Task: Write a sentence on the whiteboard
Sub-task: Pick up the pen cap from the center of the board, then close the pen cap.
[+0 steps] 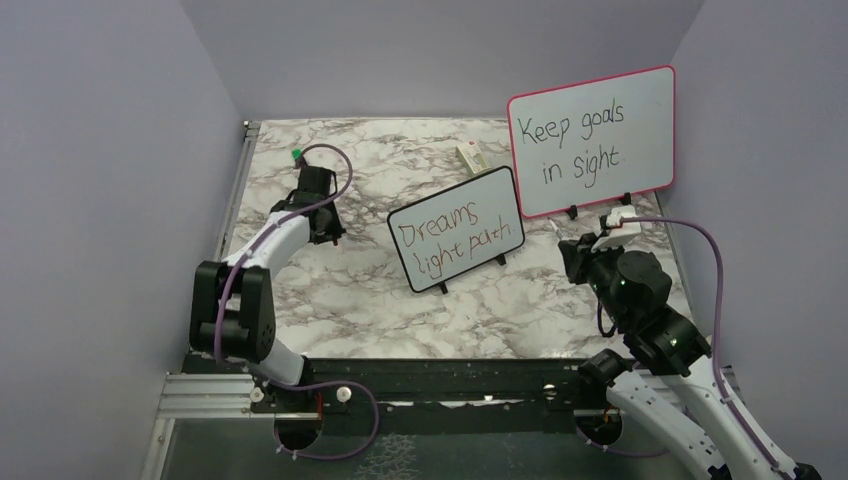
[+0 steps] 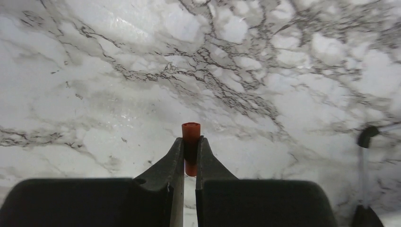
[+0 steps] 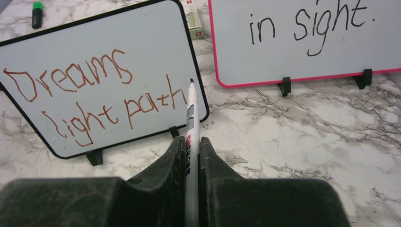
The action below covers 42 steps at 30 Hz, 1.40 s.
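The whiteboard (image 1: 455, 228) (image 3: 101, 80) has a thin black frame and stands on small black feet mid-table. The sentence (image 1: 455, 238) (image 3: 94, 97) on it reads "Dreams light path" in red, over two lines. My right gripper (image 3: 191, 142) (image 1: 577, 252) is shut on a white marker (image 3: 190, 118). The uncapped tip points at the board's right edge, by the last letter; whether it touches I cannot tell. My left gripper (image 2: 191, 146) hangs over bare marble to the left of the board, shut on a short red marker cap (image 2: 191, 132).
A larger pink-framed board (image 1: 592, 140) with black "Keep goals in sight" stands at the back right. A green-capped pen (image 1: 296, 155) lies at the back left. A small box (image 1: 470, 155) lies behind the whiteboard. Purple walls close in the marble table (image 1: 400, 300).
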### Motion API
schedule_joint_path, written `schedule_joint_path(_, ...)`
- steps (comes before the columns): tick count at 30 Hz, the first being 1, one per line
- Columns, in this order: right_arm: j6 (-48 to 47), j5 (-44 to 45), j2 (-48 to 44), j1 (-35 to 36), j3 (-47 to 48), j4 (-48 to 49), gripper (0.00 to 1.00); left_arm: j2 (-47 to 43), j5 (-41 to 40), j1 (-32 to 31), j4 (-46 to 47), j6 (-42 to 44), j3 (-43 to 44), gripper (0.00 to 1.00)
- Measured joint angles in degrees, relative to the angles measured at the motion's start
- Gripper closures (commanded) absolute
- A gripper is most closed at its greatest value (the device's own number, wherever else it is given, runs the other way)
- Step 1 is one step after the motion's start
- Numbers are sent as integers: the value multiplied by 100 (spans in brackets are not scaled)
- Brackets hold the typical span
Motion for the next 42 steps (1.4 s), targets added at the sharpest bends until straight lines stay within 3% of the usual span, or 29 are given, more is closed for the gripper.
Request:
schedule_joint_path(11, 59, -730, 101, 0, -26, 273, 99, -2855, 452, 0, 0, -448, -260, 100)
schedule_joint_path(16, 170, -1292, 396, 0, -70, 721, 99, -3665, 942, 0, 85, -732, -354, 100)
schedule_joint_path(24, 490, -2177, 1047, 11, -269, 1834, 99, -3978, 1882, -39, 496, -1346, -404, 100)
schedule_joint_path(30, 719, -2321, 1473, 372, -352, 2640, 99, -3987, 2162, -387, 1014, -1969, -490, 100)
schedule_joint_path(37, 732, -1698, 1823, 1497, -520, 3637, 99, -4017, 1405, -1545, 1576, -2691, -754, 100)
schedule_joint_path(42, 726, -1290, 2061, 1812, -658, 4275, 99, -4017, 715, -1878, 1947, -3202, -844, 100)
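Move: The left hand already holds the pen cap low over the table; the pen's tip, in the right hand, lies about 47 cm to its right, 6 cm back and 18 cm above. The lettered board stands some 28 cm right, 5 cm back; the green marker 11 cm left, 19 cm ahead. From the right hand the cap is about 49 cm left, 13 cm ahead and 20 cm below, the board 21 cm left and 8 cm ahead. Left hand lifts the held cap about 25 cm, then goes right; right hand swings the pen left some 18 cm. ##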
